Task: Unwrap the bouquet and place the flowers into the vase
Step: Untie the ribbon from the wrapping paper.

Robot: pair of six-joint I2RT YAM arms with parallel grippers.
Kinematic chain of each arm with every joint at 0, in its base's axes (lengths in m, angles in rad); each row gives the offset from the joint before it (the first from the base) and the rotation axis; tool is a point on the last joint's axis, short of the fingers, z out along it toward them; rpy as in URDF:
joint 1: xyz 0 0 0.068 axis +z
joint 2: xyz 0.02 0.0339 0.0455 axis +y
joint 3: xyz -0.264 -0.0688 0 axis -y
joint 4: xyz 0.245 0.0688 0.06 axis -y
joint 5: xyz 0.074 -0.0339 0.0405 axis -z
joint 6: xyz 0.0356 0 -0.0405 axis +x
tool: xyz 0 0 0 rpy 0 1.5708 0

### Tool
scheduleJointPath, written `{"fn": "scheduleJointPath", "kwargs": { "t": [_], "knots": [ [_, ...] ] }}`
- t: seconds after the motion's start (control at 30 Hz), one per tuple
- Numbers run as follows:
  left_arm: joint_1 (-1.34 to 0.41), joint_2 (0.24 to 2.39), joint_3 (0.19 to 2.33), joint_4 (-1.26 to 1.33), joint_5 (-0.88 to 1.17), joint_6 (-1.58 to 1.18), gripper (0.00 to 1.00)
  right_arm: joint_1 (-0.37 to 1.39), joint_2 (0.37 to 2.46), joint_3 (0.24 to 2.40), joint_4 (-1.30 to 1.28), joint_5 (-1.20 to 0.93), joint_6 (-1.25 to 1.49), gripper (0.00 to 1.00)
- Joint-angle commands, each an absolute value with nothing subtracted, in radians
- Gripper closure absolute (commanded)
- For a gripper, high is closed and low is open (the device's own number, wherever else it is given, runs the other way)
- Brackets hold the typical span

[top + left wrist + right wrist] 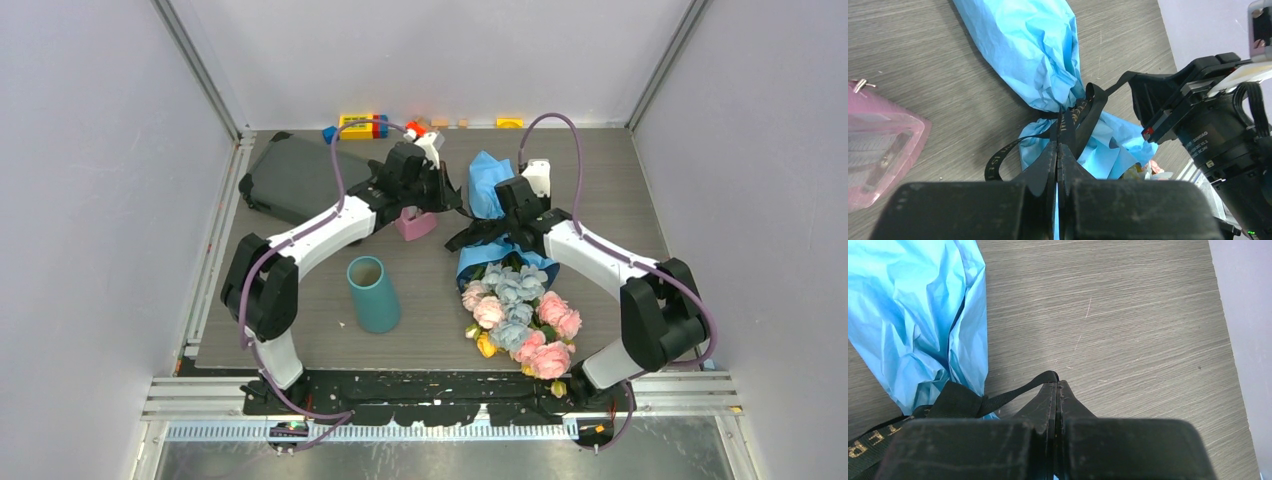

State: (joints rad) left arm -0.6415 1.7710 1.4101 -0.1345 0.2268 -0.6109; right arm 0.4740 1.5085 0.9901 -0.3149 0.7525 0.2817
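Observation:
The bouquet (512, 290) lies on the table; its blue paper wrap (485, 180) points to the far side and its pink, pale blue and yellow flowers (520, 320) toward me. A black ribbon (1075, 117) ties the wrap (1033, 55) at its waist. My left gripper (457, 202) reaches in from the left, shut (1058, 146) on a strand of the ribbon close to the knot. My right gripper (513, 192), just right of the wrap (918, 320), is shut (1057, 383) on another ribbon (998, 399) strand, which runs slack to the knot. The teal vase (372, 293) stands upright left of the flowers.
A pink metronome (415, 222) stands under the left wrist, near the wrap's left side. A dark grey case (295, 178) lies at the far left. Small coloured toys (362, 125) line the back wall. Walls close in on the table (600, 180) at both sides.

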Motion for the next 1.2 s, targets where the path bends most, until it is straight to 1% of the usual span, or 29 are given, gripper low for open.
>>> {"fn": "scheduleJointPath", "kwargs": {
  "t": [0.0, 0.2, 0.4, 0.7, 1.17],
  "knots": [
    [-0.622, 1.711, 1.382, -0.121, 0.214, -0.592, 1.0, 0.449, 1.513, 1.031, -0.298, 0.821, 0.334, 1.0],
    [-0.599, 1.695, 1.339, -0.093, 0.248, -0.614, 1.0, 0.391, 1.497, 1.01, -0.298, 0.785, 0.364, 1.0],
    [-0.587, 1.669, 1.317, -0.073, 0.266, -0.585, 1.0, 0.31, 1.469, 0.995, -0.298, 0.685, 0.404, 1.0],
    [-0.556, 1.62, 1.277, -0.068, 0.302, -0.538, 1.0, 0.213, 1.448, 0.998, -0.298, 0.66, 0.411, 1.0],
    [-0.482, 1.551, 1.221, -0.108, 0.313, -0.515, 1.0, 0.141, 1.438, 0.998, -0.302, 0.671, 0.405, 1.0]
  ]
}}
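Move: Both hands already pinch black ribbon. The ribbon's knot lies about 8 cm right of the left hand, 4 cm back and some 12 cm below. The pink metronome is roughly 9 cm to that hand's left and 1 cm ahead. From the right hand the knot is about 9 cm left, 4 cm back and 7 cm lower. The upper blue paper lies 9 cm left and 5 cm ahead, the flowers 22 cm back and 3 cm left. Keeping their pinch on the ribbon ends, the two hands pull apart, away from the knot. The right hand draws about 9.5 cm to the right, its fingers swinging some 15 degrees clockwise. The left goes about 7 cm left, towards and over the metronome, dipping a few centimetres early on and coming back up to its starting height. ##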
